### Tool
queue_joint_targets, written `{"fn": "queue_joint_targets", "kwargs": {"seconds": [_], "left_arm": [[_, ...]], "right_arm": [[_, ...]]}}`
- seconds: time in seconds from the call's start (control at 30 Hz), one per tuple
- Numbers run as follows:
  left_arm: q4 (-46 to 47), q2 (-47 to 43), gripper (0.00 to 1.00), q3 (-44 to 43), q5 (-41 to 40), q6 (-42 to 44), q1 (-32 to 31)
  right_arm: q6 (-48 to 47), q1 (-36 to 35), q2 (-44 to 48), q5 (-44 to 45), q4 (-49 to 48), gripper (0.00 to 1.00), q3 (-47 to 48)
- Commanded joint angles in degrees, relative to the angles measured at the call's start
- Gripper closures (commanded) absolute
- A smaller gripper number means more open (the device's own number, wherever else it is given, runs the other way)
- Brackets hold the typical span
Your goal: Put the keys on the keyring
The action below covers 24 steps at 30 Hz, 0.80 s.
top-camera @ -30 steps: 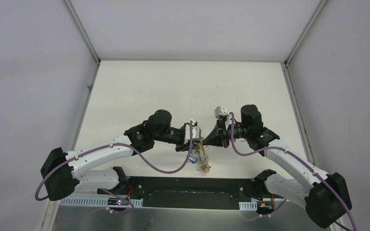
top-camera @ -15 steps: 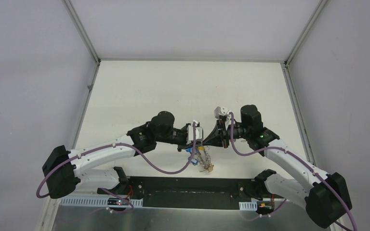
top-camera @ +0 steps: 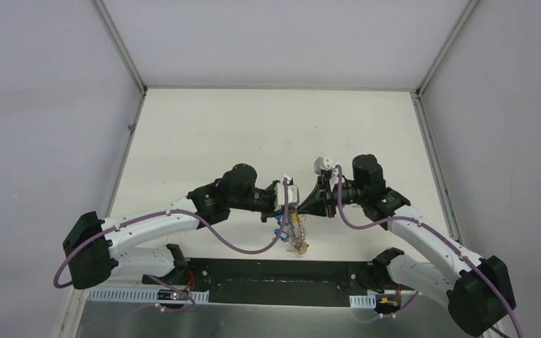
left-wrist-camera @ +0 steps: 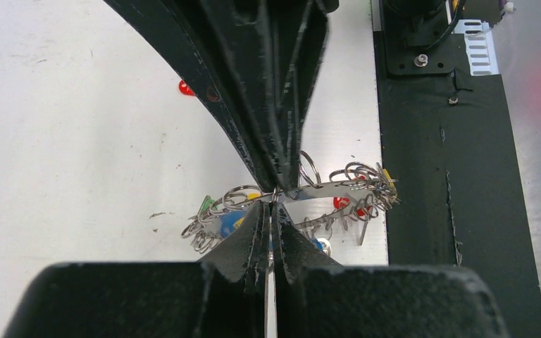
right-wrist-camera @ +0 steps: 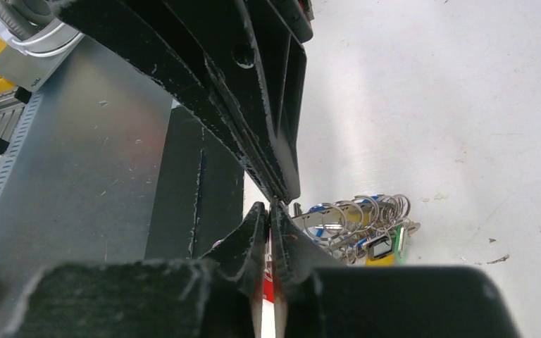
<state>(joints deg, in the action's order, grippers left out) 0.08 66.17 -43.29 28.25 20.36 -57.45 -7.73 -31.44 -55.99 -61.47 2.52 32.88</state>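
Both grippers meet tip to tip just above the table's near edge. The keyring (top-camera: 296, 232), a silver band fringed with small rings and coloured tags, hangs below them. Its band (left-wrist-camera: 324, 191) runs straight into the tips of my left gripper (left-wrist-camera: 272, 205), which is shut on it, with a thin silver edge showing between the fingers. My right gripper (right-wrist-camera: 270, 205) is shut too. A red tag with a white face shows through the gap between its fingers, apparently the red key. The key's blade is hidden, and no black-headed key shows.
The black base plate (top-camera: 282, 271) lies right beside the keyring, with bare sheet metal (right-wrist-camera: 77, 176) beyond it. A small red thing (left-wrist-camera: 185, 88) shows on the white table (top-camera: 268, 134) past my right finger, partly hidden. Grey walls close in the table.
My left gripper has closed from open to shut and moved slightly right, up against the right gripper's tips. The keyring's hanging end swayed a little. The right arm held still.
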Motion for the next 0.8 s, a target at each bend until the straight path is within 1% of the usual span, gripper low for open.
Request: {"fn": "queue_joint_targets", "kwargs": {"seconds": [0.0,0.07,0.1,0.17,0.23,0.33,0.5,0.67,0.77], "left_arm": [[2.11,-0.61,1.00,-1.55,-2.87,-2.23,-0.50],[2.41,-0.61,1.00,-1.27,-2.81,-3.09,-0.55],[2.57,-0.61,1.00,-1.09,-2.72,-3.35,-0.48],[2.85,-0.61,1.00,-0.93,-2.72,-3.88,-0.53],[2.91,-0.64,1.00,-0.82,-2.76,-4.10,-0.47],[3.00,-0.78,1.00,-0.76,-2.81,-4.10,-0.53],[3.07,-0.96,1.00,-0.75,-3.29,-4.09,-0.53],[3.09,-1.04,1.00,-0.58,-3.11,-4.36,-0.52],[3.14,-0.96,1.00,-0.56,-3.19,-4.58,-0.53]], "right_arm": [[-1.58,-0.29,3.15,0.01,3.07,0.82,1.73],[-1.68,-0.29,4.18,1.15,4.02,0.64,1.47],[-1.69,-0.29,4.66,1.78,4.37,0.58,1.25],[-1.68,-0.29,5.70,2.57,4.87,0.50,0.75],[-1.75,-0.29,6.89,3.18,5.28,0.45,0.25],[-1.62,-0.29,7.56,3.78,5.21,0.42,-0.44],[-1.21,-0.29,5.66,6.98,6.90,0.42,0.12],[-0.04,-0.33,3.60,3.51,5.68,0.42,0.02],[0.71,-0.54,3.26,2.47,4.85,0.46,-0.18]]}}
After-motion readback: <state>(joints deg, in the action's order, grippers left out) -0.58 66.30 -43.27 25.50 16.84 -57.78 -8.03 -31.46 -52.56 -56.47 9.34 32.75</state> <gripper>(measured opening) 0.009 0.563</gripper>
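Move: Just below both shut, almost touching pairs of fingertips hangs the keyring: its middle is about 6 cm under the left hand and 2 cm back, and about 5 cm under the right hand, 1 cm back and 1 cm left. From the right hand, the blue tags are some 3 cm left, 2 cm back and 8 cm down. The orange key is about 6 cm back, 1 cm right and 7 cm down. Letting go of the small ring at the keyring's rim, the right hand opens to over half and backs off about 1 cm to the right while rising about 1 cm. It then dips some 2 cm, still open, to bring its fingers either side of the rim. The left hand keeps its pinch on its own small ring, sinking only half a centimetre. ##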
